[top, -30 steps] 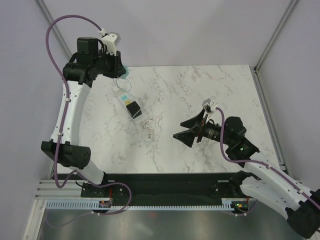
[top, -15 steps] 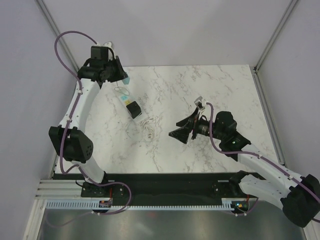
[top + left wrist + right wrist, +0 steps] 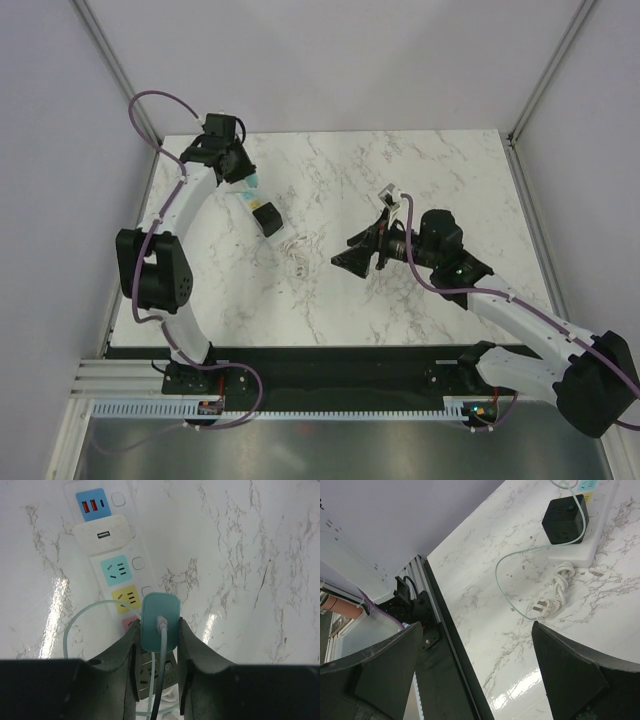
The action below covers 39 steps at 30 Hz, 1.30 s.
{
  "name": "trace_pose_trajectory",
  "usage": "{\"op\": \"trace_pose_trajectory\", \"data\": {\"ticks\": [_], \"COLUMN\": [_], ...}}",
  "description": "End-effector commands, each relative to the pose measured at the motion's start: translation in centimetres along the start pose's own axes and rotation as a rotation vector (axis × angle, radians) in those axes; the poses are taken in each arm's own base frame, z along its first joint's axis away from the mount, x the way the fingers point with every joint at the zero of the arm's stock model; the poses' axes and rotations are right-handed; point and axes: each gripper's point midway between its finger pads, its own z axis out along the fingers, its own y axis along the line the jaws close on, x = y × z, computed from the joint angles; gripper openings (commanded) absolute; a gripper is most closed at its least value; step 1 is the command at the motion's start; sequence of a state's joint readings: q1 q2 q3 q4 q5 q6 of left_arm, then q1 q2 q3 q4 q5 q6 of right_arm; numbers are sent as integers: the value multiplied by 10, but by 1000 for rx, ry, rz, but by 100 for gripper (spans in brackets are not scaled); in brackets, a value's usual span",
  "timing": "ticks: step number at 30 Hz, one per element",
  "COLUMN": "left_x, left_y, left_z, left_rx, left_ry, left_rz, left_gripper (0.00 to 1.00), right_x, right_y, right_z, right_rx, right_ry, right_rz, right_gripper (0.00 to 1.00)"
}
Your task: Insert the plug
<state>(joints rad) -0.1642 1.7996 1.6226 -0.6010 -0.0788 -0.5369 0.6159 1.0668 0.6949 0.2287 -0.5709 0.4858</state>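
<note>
In the left wrist view my left gripper is shut on a teal plug with a pale cable running from its back. The plug hangs well above the white power strip, over the pink socket and next to the yellow one. I cannot tell whether its prongs touch the strip. From above, the left gripper sits at the strip's far end. My right gripper is open and empty, hovering right of the strip.
A black cube adapter sits plugged into the strip, and a cream USB adapter sits further along. The strip's white plug and bundled cord lie on the marble table. A thin teal cable loops across it.
The left arm has folded in and brought the teal plug down over the strip. The right arm has reached left toward the strip, its jaws still open.
</note>
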Motion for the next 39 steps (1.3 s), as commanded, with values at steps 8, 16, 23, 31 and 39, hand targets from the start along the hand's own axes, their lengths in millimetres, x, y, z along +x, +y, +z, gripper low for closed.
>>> {"op": "trace_pose_trajectory", "data": {"ticks": [8,16,23,31,39], "left_x": [22,36,39,42,47], "left_y": [21,24,18,20,24], "left_z": [31,44,58,65,72], "left_rx": [-178,-184,-165,-210,-238], "left_ry": [-79,-74,-72,-81,-78], "left_rz": [-55,-14,-1,51,62], "left_gripper": [2,2,2,2,2], "right_x": [-17,-19,-20,-20,-21], "right_y": [2,-4,-6,-6,-1], "right_z": [12,17,25,33,41], "right_rx": [1,35,50,64,63], "right_ry": [14,47,69,95,108], "right_rz": [-18,-21,-15,-26,-40], "right_gripper": [98,98,98,98,98]}}
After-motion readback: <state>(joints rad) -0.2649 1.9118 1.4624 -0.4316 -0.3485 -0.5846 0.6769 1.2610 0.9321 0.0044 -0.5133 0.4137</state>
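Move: The left hand already grips the teal plug; the power strip's yellow socket lies about 17 cm below it, 2 cm back and 2 cm left. From that hand, the teal socket is 2 cm ahead and 3 cm left, the white adapter 6 cm ahead and 5 cm left, and the black cube 7 cm back and 1 cm right. The yellow socket lies roughly 24 cm ahead, 19 cm left and 22 cm below the right hand. The left hand lowers its gripped plug about 9 cm towards the strip; the open right eases left and forward. ##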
